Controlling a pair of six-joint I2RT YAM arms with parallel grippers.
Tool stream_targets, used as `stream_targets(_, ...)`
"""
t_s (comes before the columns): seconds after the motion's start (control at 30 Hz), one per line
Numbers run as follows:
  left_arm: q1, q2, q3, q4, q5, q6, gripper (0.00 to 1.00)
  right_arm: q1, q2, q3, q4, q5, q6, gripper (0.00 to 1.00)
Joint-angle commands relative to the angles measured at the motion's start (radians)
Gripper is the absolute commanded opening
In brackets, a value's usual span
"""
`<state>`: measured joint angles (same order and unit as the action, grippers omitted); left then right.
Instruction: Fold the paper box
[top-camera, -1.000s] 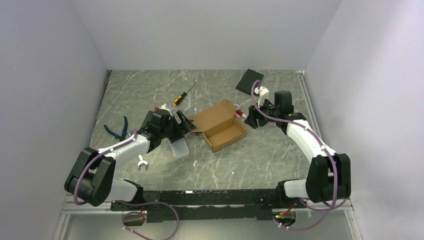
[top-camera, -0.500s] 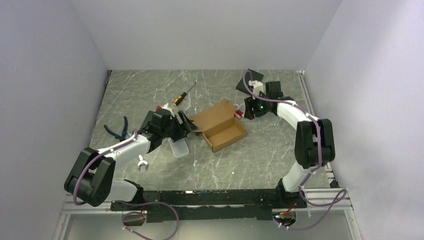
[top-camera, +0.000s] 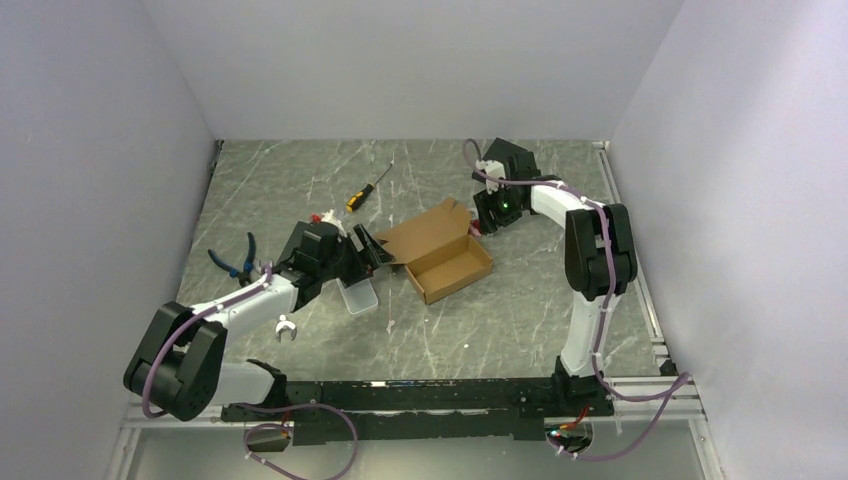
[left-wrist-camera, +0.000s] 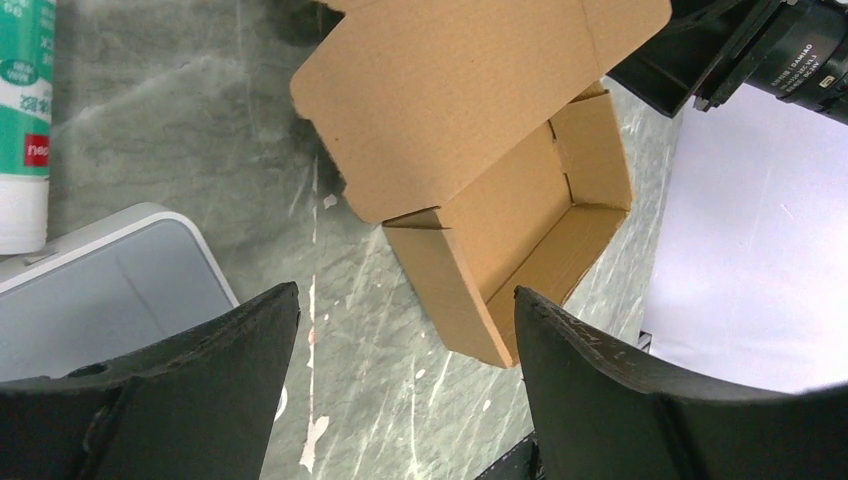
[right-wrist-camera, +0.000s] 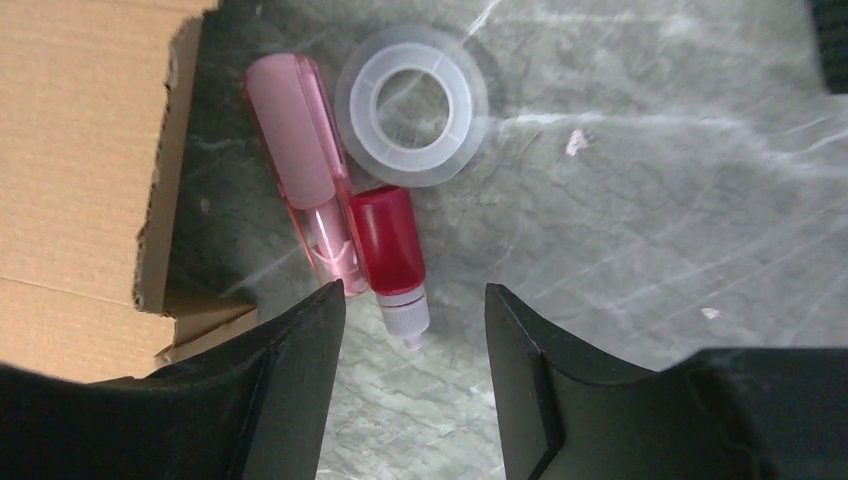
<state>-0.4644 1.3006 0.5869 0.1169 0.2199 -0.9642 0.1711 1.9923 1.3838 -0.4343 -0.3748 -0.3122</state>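
Note:
The paper box is tan cardboard lying mid-table, its tray open and its lid flap raised toward the back left. My left gripper sits at the box's left end. In the left wrist view this gripper is open over bare table, with the tray's near corner just inside its right finger. My right gripper hovers off the box's far right corner. Seen from its own wrist, the right gripper is open and holds nothing, with the box's edge at the left.
A red dropper bottle, a pink tube and a clear tape roll lie just ahead of the right fingers. A grey tin, a glue stick, pliers, a screwdriver and a black slab lie around.
The right arm has swung back and left, carrying its gripper from the box's right side toward the far corner. The left jaws narrowed slightly; the box has not moved.

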Motion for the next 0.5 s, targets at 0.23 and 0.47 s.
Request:
stream_targets(0.23,-0.003,0.021,-0.022,0.068,0.015,-0.027,0.82,0.033,0.057,0.063,-0.042,0.112,-0.020,0.42)
stream_targets(0.47,-0.005,0.032,-0.021,0.078,0.022,-0.033,0.82,0.032,0.054,0.041,-0.035,0.115,-0.053,0.27)
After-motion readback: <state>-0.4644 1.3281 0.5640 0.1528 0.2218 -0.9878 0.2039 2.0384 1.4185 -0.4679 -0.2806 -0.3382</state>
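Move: The red bottle lies just under the right fingertips, about 1 cm ahead, 1 cm to the left and 2 cm below. Against its left side is the pink marker, roughly 5 cm left of the hand and 2 cm ahead; the tape roll touches its far end, some 5 cm ahead and 4 cm left. The box tray sits about 10 cm back and 8 cm left. From the left hand the red bottle is some 9 cm ahead, 24 cm right and 8 cm below. The right hand settles about 1.5 cm down onto the red bottle, easing back a little under 1 cm at first and then forward again, while the wrist rolls some 5 degrees so that its left side dips. Meanwhile the fingers close from a bit over half open to about a third, straddling the bottle and coming to pinch it from both sides at the cap end of its red body. ##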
